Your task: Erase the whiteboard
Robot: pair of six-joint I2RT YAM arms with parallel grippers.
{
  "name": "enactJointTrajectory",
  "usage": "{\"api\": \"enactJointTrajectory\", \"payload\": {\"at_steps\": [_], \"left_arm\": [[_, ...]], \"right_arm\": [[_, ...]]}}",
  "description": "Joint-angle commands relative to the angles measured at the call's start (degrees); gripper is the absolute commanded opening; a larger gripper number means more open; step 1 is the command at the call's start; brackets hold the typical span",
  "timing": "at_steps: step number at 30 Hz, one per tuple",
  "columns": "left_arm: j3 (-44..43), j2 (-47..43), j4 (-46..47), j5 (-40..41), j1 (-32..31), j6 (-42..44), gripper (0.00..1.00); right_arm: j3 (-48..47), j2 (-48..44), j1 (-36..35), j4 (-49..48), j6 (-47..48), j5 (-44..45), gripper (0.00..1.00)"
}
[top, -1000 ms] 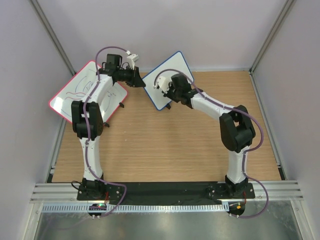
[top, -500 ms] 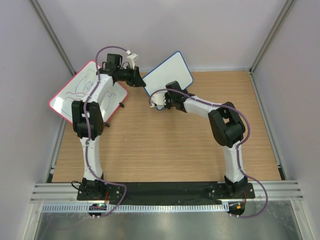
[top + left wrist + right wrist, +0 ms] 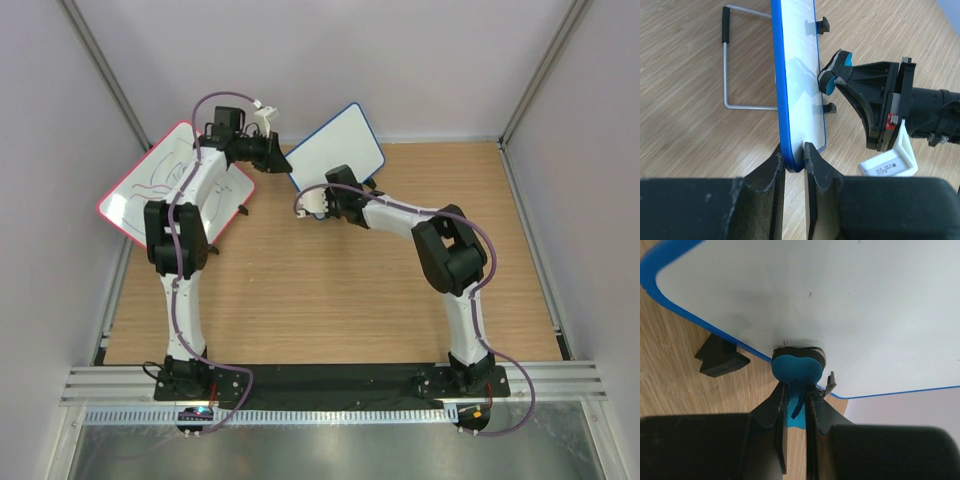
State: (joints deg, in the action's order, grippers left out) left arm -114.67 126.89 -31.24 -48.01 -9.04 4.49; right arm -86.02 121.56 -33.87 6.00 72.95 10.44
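The whiteboard (image 3: 338, 143), white with a dark blue frame, stands tilted at the back of the table. My left gripper (image 3: 284, 161) is shut on its left corner; in the left wrist view the jaws (image 3: 794, 155) pinch the blue rim (image 3: 781, 100). My right gripper (image 3: 340, 189) is shut on a blue eraser (image 3: 797, 367). The eraser's dark pad presses on the white face (image 3: 840, 300) close to the lower edge. The left wrist view shows the eraser (image 3: 834, 74) touching the board from the right. I see a few tiny marks on the face near it.
A larger red-framed board (image 3: 150, 185) with scribbles leans at the back left, behind my left arm. A wire stand (image 3: 726, 65) lies on the wooden table beside the blue board. Two black feet stick out under the board. Walls close in on three sides.
My right gripper slid the eraser from the middle of the board down to its lower near edge, uncovering most of the face. The left gripper kept its hold.
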Motion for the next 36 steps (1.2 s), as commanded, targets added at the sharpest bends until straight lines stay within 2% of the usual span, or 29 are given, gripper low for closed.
{"api": "enactJointTrajectory", "payload": {"at_steps": [1,15,26,32,36], "left_arm": [[-0.8,2.5,-3.1,1.3,-1.9,3.6,0.0],[-0.9,2.5,-3.4,1.8,-1.8,4.1,0.0],[-0.6,2.0,-4.7,2.1,-1.8,5.9,0.0],[-1.0,1.9,-5.2,2.4,-1.8,6.4,0.0],[-1.2,1.6,-5.5,2.4,-1.8,6.6,0.0]], "right_arm": [[-2.0,-0.2,-3.4,-4.1,1.1,-4.4,0.01],[-1.3,-0.5,-5.3,-5.3,-1.8,-6.8,0.01],[-1.9,2.1,4.4,-8.6,-7.8,-0.2,0.01],[2.8,-3.8,5.7,-12.1,-12.2,0.5,0.01],[8.0,-9.8,6.3,-15.2,-19.7,-0.5,0.01]]}}
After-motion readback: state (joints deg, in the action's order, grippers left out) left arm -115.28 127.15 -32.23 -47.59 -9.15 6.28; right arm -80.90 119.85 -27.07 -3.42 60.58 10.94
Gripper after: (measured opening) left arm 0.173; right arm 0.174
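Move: The right hand, holding the eraser, is at the lower edge of the whiteboard, whose middle lies some 6 cm ahead, 2 cm left and 5 cm higher. Of the two dark clips on that edge, the left clip is about 4 cm to the hand's left and 1 cm back, the right clip about 5 cm right and 4 cm ahead, both 4 cm lower. The left hand grips the upper corner; the whiteboard's middle lies roughly 10 cm right of it, 6 cm ahead and 4 cm below. Already against the whiteboard's lower edge, the eraser in the right hand's closed grip first slides some 2 cm left towards the left clip, then sweeps back right and forward along the edge by about 8 cm to the right clip, easing back slightly at the end while the wrist turns clockwise some 15 degrees and rolls a little. The left hand stays put, still pinching the upper corner. ##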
